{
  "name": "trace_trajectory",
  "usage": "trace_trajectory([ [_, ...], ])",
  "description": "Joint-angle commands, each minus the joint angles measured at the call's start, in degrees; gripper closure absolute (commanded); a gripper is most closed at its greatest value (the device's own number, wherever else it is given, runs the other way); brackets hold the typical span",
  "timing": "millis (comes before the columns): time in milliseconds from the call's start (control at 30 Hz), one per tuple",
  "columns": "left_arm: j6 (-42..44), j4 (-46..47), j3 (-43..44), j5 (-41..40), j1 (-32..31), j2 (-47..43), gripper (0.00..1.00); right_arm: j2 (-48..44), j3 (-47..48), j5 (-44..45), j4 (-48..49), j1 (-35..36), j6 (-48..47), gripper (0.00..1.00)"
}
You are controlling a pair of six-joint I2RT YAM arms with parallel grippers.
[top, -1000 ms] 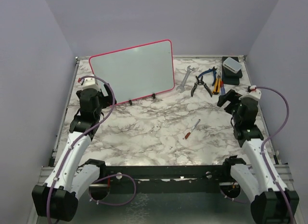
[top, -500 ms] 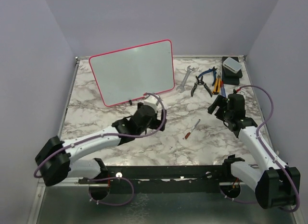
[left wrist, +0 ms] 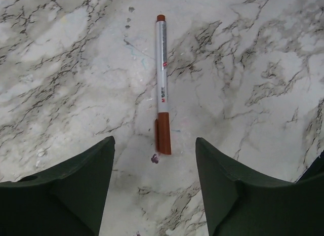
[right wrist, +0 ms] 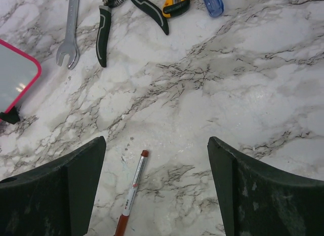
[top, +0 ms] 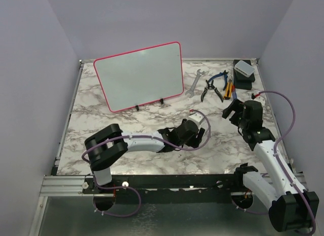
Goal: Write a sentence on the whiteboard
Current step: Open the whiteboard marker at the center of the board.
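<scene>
The whiteboard (top: 137, 77), white with a red-pink frame, stands tilted at the back left; one of its corners (right wrist: 15, 76) shows in the right wrist view. No sentence shows on its face. A white marker with a red-brown cap (left wrist: 162, 84) lies flat on the marble. My left gripper (left wrist: 154, 145) is low over it and open, one finger on each side of the cap end, nothing between them. From above, the left gripper (top: 194, 133) covers the marker. My right gripper (top: 232, 112) hovers open to the right, with the marker (right wrist: 132, 188) below its left finger.
A wrench (top: 195, 83), black-handled pliers (top: 210, 89), blue-handled pliers (top: 220, 76) and a yellow tool (top: 229, 88) lie at the back right. A black box with a grey block on top (top: 244, 74) sits in the far right corner.
My left arm swung from the left side across the table and came down over the marker, its jaws narrowing a little. The right arm shifted slightly towards the middle.
</scene>
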Motion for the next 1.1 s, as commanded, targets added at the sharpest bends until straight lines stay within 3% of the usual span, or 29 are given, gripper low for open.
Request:
trace_trajectory([
  [0, 3.3, 1.1, 4.8, 5.5, -0.1, 4.2, 0.38, -2.4, -1.3, 2.3, -0.5, 0.1, -1.0, 0.14],
  [167, 5.7, -0.8, 6.9, 7.9, -0.6, 7.2, 0.45, -3.2, -1.9, 2.9, -0.4, 0.1, -1.3, 0.13],
  [400, 9.1, -6.9, 10.6, 2.7, -3.4, 11.4, 0.55, -4.1, -2.3, 3.6, 0.1, 0.1, -1.2, 0.13],
  [600, 11.1, -10.1, 12.3, -6.0, -4.8, 13.0, 0.56, -4.5, -2.2, 3.7, 0.1, 0.1, -1.5, 0.12],
  [800, 12.2, -10.1, 12.5, -6.7, -5.0, 13.9, 0.56, -4.4, -2.5, 3.2, 0.4, 0.1, -1.5, 0.12],
  [1067, 12.0, -10.4, 11.7, -5.5, -5.0, 13.8, 0.86, -4.1, -2.2, 2.5, 0.3, 0.1, -1.4, 0.12],
])
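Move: The brown cap of the marker lies about 1 cm back, 2 cm to the right and 5 cm below the left hand; the marker's middle is some 3 cm ahead and 5 cm right. Well beyond, the wrench lies around 32 cm ahead and 2 cm right, and the pliers some 28 cm ahead and 10 cm right. From the right hand, the marker's middle is roughly 4 cm back, 13 cm left and 12 cm below. The left fingers pinch the marker's brown cap from both sides, contact that begins here. To get there the half-open hand sinks about 5 cm towards the table, drifting some 3.5 cm right and a little back before easing part of the way left again, while the wrist rolls its left side up by roughly 15 degrees. The fingers narrow on the way down, pause, then close once low. ##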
